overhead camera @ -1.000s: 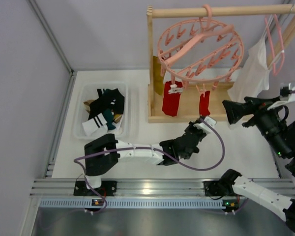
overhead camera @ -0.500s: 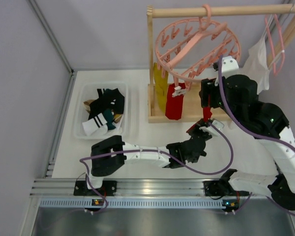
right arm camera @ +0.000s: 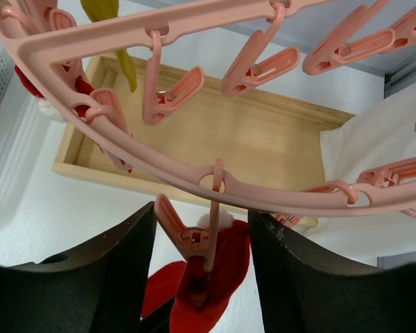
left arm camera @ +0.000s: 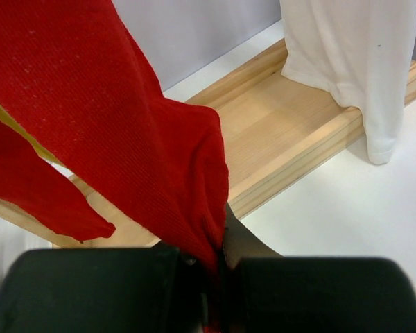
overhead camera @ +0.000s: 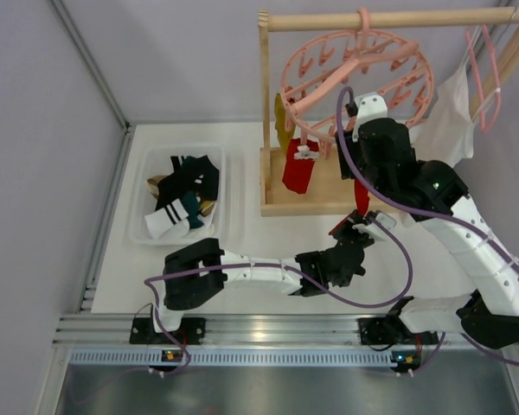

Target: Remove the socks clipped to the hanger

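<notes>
The round pink hanger (overhead camera: pixel 355 78) hangs by its hook from the wooden rail. One red sock (overhead camera: pixel 297 173) dangles from a clip at its left front. A second red sock (overhead camera: pixel 362 201) hangs lower right, mostly behind my right arm. My left gripper (left arm camera: pixel 218 277) is shut on that sock's (left arm camera: pixel 125 125) lower end. My right gripper (right arm camera: pixel 202 222) is open, its fingers either side of the pink clip (right arm camera: pixel 194 239) that pinches the sock's white cuff; the left finger (right arm camera: pixel 125 263) touches the clip's lever. A mustard sock (overhead camera: pixel 281 117) hangs at the ring's far left.
A clear bin (overhead camera: pixel 138 173) at the left holds several removed socks. The wooden rack's base (overhead camera: pixel 329 194) lies under the hanger. A white garment (overhead camera: pixel 445 121) on a thin pink hanger hangs at the right, close to my right arm.
My right arm swung in from the right to the hanger and its jaws narrowed around the clip. The ring hanger swayed. My left gripper stayed shut on the red sock.
</notes>
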Controlling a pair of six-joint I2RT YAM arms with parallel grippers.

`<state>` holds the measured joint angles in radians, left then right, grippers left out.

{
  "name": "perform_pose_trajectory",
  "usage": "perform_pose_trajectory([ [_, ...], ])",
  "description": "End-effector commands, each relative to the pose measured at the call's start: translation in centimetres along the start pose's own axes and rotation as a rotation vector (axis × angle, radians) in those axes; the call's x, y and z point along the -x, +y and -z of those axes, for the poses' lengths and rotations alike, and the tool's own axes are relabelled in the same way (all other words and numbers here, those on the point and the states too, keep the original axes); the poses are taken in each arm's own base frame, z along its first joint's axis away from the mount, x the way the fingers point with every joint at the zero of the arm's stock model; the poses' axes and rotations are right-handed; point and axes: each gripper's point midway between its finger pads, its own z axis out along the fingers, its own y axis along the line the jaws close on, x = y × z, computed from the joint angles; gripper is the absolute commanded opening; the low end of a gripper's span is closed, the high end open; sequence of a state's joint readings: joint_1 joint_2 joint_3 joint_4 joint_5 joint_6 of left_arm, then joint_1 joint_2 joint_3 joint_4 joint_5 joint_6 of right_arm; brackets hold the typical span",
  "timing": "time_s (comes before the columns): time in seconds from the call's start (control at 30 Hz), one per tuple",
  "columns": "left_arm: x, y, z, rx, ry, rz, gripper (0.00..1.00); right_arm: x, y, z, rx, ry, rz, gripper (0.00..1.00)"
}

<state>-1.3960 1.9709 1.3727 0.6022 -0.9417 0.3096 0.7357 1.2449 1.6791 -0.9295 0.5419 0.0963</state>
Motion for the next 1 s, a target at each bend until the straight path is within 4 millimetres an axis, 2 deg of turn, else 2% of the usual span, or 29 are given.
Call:
perform_pose_trajectory([
  [0.0, 1.2, -0.4, 0.1, 0.005, -0.019, 0.020, 0.00, 2.1, -1.4, 0.2, -0.067, -0.059, -0.021, 0.53],
  [0.33, 1.5, -0.8, 0.1, -0.004, -0.026, 0.020, 0.00, 1.8, 0.0, -1.0, -0.049, -0.058, -0.012, 0.50],
  [0.53, 1.4, -0.7, 0.1, -0.002, -0.024, 0.021, 0.00, 1.9, -0.1, -1.1, -0.059, -0.072, -0.014, 0.48],
  [0.63, 1.4, -0.7, 0.1, -0.002, -0.023, 0.018, 0.00, 2.1, -0.4, -0.9, -0.068, -0.088, -0.022, 0.35],
  [0.67, 1.3, -0.7, 0.1, -0.002, -0.022, 0.014, 0.00, 2.2, -0.5, -0.8, -0.071, -0.089, -0.022, 0.24],
  [0.83, 1.3, -0.7, 0.2, -0.004, -0.022, 0.022, 0.00, 2.3, -0.7, -0.7, -0.077, -0.096, -0.024, 0.14],
  [0.87, 1.1, -0.7, 0.2, -0.006, -0.020, 0.022, 0.00, 2.3, -0.8, -0.6, -0.078, -0.097, -0.026, 0.03],
  [0.97, 0.5, -0.7, 0.3, -0.005, -0.010, 0.021, 0.00, 2.4, -0.9, -0.3, -0.073, -0.107, -0.034, 0.06],
])
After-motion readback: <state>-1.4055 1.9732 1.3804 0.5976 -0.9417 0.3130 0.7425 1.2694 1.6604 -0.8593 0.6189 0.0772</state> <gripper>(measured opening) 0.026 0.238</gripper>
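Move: Just in front of the right fingers, about 1 cm ahead and level with them, is the clip holding the red sock, with the pink hanger's near rim some 4 cm above the fingers. The sock hangs down from the clip to the shut left fingers; from that left hand the clip is about 6 cm ahead, 1 cm left and 14 cm up. The second red sock hangs roughly 11 cm left of the right hand, 2 cm farther out and 7 cm lower. Easing forward only about 1.5 cm, the right hand settles its half-open fingers around the clip hanging from the rim, then closes them to squeeze its legs together; the wrist barely turns. The left hand stays in place below and keeps its pinch on the red sock's lower end. ##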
